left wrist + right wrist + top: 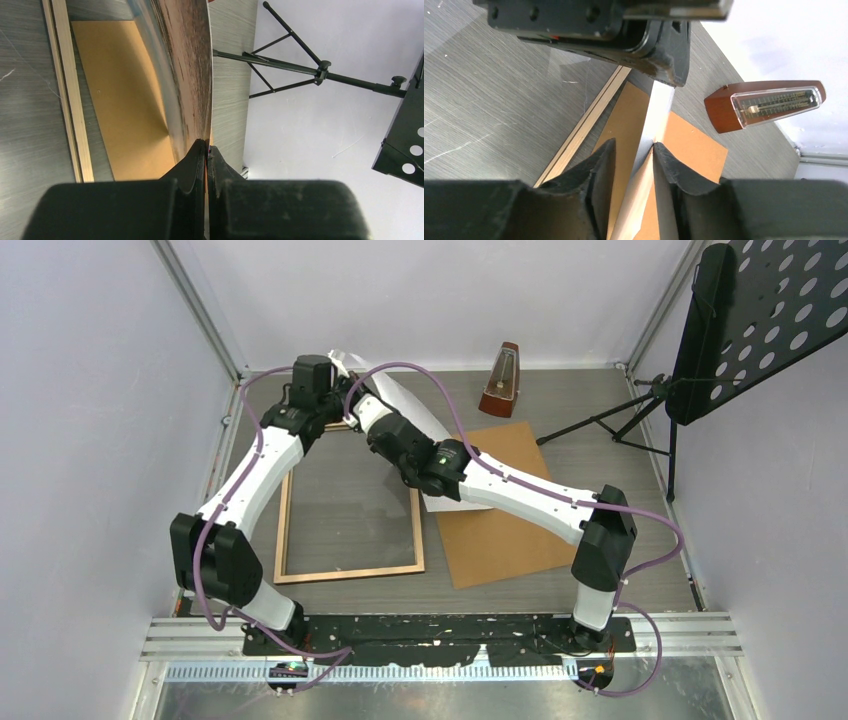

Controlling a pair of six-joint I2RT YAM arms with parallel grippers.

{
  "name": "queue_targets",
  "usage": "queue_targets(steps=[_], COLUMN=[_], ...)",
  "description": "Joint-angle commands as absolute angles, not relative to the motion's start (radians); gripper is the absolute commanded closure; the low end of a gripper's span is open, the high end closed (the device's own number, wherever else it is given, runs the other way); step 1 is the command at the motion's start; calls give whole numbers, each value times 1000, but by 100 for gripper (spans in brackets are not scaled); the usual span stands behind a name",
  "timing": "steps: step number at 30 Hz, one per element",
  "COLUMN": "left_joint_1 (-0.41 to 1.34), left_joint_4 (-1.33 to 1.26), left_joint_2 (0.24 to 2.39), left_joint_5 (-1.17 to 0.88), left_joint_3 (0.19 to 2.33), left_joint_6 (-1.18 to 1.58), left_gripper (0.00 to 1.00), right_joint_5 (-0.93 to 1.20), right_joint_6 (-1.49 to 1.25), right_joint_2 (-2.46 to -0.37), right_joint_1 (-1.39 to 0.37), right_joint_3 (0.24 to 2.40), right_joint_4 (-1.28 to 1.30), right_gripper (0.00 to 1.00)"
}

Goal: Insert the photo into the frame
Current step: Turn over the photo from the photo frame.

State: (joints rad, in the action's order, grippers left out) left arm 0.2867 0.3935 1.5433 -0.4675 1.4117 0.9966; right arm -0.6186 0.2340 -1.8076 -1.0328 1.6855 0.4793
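Observation:
The photo (415, 410) is held up on edge above the table, its white reverse showing from above. My left gripper (206, 147) is shut on the photo's edge, and the glossy face (185, 75) curves away from the jaws. The photo's white strip (656, 115) passes between the fingers of my right gripper (631, 145), which is open; the sheet rests against the right finger only. The left gripper (659, 50) pinches the same sheet further along. The frame (350, 572) lies flat at centre left, wood-coloured face up, below both grippers.
A brown hardboard sheet (505, 520) lies right of the frame, partly under the photo. A metronome (500, 380) stands at the back. A black music stand (770, 320) rises at the far right. White walls enclose the table.

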Motion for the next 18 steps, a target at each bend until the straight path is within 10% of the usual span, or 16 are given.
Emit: queue_targets(steps=[1,6,18], left_joint_1=[273,253,96], left_joint_4=[313,315,470], left_joint_2=[1505,1480,1445], left_joint_5=[-509,-532,-687], left_joint_3=[1383,1341,1236], left_joint_6=[1003,932,592], left_gripper=[100,100,100], right_joint_5=[-607,-541,-438], right_joint_6=[214,170,137], right_joint_2=[-1769,-1738,-1586], right_joint_1=[-1038,-1038,-1036], right_joint_3=[1741,1753,1693], right_joint_4=[466,497,507], right_gripper=[53,32,23])
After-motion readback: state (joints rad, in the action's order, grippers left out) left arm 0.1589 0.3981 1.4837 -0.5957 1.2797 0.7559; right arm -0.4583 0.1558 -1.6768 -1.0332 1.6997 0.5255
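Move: The left hand has the photo shut in its fingers. The frame's middle lies about 8 cm back, 10 cm left and 26 cm below it. The photo's middle hangs about 6 cm back, 8 cm right and 12 cm below, and the brown board lies 9 cm back, 23 cm right on the table. From the right hand, already loosening on the edge, the photo's middle is some 2 cm back, 4 cm right and 9 cm below. The right hand opens from about a third to wide, lets the photo's edge come free, then backs away upward, rising about 5 cm and drawing back some 3 cm with a slight roll of the wrist. The left hand keeps its shut pinch on the photo's edge and carries it down and to the left towards the frame, about 5 cm left and 3 cm lower, turning only a little. ##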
